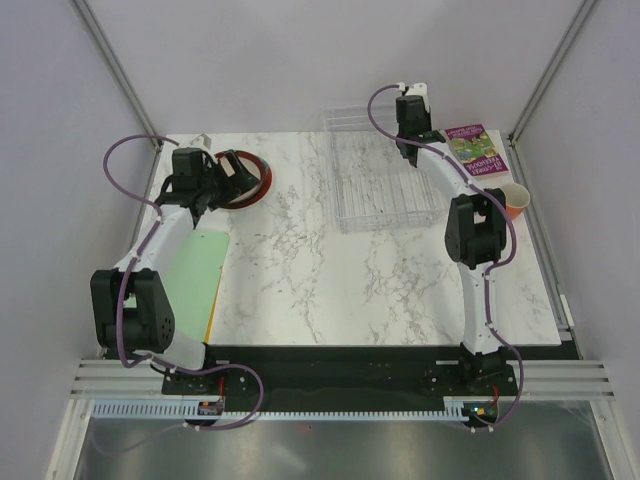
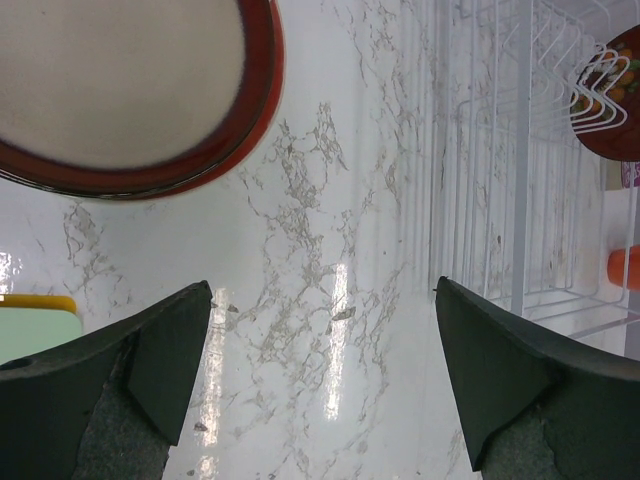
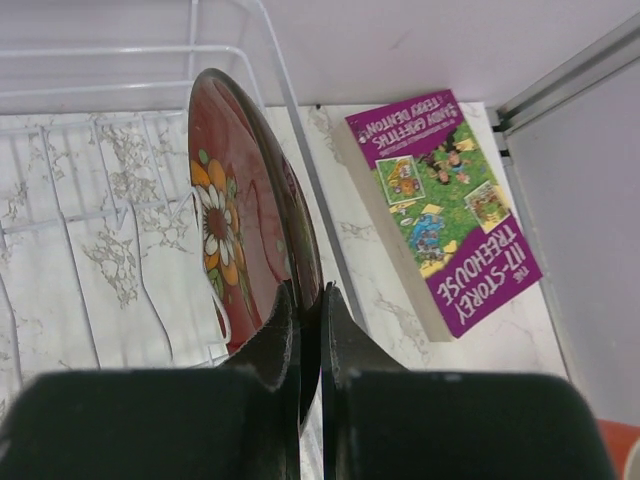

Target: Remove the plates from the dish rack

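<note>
A red plate with a flower pattern [image 3: 235, 230] stands on edge in the clear dish rack [image 3: 100, 200], at its far right end. My right gripper [image 3: 308, 295] is shut on that plate's dark rim, one finger on each face. In the top view the right gripper [image 1: 410, 150] hangs over the rack's [image 1: 385, 185] back right corner. A cream plate with a dark red rim [image 2: 120, 80] lies flat on the table at the back left [image 1: 245, 180]. My left gripper [image 2: 325, 300] is open just beside it with nothing between its fingers. In the left wrist view the red plate [image 2: 610, 100] shows through the rack wires [image 2: 500, 150].
A purple book [image 3: 445, 200] lies flat right of the rack, close to the booth's corner post [image 1: 475, 150]. An orange cup [image 1: 512, 200] sits at the right table edge. A green board [image 1: 195, 270] lies along the left edge under my left arm.
</note>
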Available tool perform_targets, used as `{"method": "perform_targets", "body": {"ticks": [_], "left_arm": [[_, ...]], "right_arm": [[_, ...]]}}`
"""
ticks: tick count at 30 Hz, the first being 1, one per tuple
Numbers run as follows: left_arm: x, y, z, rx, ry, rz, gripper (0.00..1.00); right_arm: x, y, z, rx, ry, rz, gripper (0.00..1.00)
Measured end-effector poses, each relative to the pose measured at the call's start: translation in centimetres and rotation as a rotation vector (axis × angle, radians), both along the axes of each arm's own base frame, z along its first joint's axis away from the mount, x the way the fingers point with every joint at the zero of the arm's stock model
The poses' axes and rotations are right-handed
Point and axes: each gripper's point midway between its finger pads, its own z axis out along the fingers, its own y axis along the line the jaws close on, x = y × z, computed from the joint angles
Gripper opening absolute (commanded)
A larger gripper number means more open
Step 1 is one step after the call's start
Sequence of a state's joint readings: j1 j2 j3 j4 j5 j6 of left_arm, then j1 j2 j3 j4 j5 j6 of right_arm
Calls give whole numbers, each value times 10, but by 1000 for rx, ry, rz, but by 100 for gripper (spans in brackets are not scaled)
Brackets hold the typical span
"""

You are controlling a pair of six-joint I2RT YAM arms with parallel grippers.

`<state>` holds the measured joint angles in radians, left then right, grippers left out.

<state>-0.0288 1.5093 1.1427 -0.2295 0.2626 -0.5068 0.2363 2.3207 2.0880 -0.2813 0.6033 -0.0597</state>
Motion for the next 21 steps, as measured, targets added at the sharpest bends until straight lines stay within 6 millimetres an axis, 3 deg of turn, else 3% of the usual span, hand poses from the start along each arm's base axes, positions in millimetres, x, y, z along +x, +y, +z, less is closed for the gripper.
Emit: {"method": "perform_targets", "body": {"ticks": [11, 16, 21], "left_arm": [[-8, -6, 13, -9, -33, -20, 100], [-11, -17, 21, -50, -57, -79, 100], [-20, -35, 26, -139, -94, -153, 100]], "right_arm": [[-25, -5, 64, -95, -104, -57, 0], [-56, -8, 107, -55, -131, -33, 0], [-103, 18, 172, 153, -216, 132, 0]]}}
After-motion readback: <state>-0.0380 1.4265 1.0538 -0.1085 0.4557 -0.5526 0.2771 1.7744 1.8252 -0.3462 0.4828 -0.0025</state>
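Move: The last plate is already pinched by its rim in my right hand. From that hand the plate stack lies about 47 cm left, 12 back and 15 below. The dish rack's middle is some 10 cm left and 12 back, and the book is 14 cm right, nearly level. From my empty left hand, the held plate's middle is roughly 42 cm right and 20 ahead, a little lower; the stack is about 9 cm ahead and 4 left. I draw the plate up out of the rack, keeping my right fingers shut on its rim. The hand climbs about 17 cm, gathering speed, and comes back some 10 cm, tipping its fingers up roughly 10 degrees and swinging slightly left only at the end. My wide-open left hand eases 3–4 cm right and a little up and back, turning clockwise towards the plate. ##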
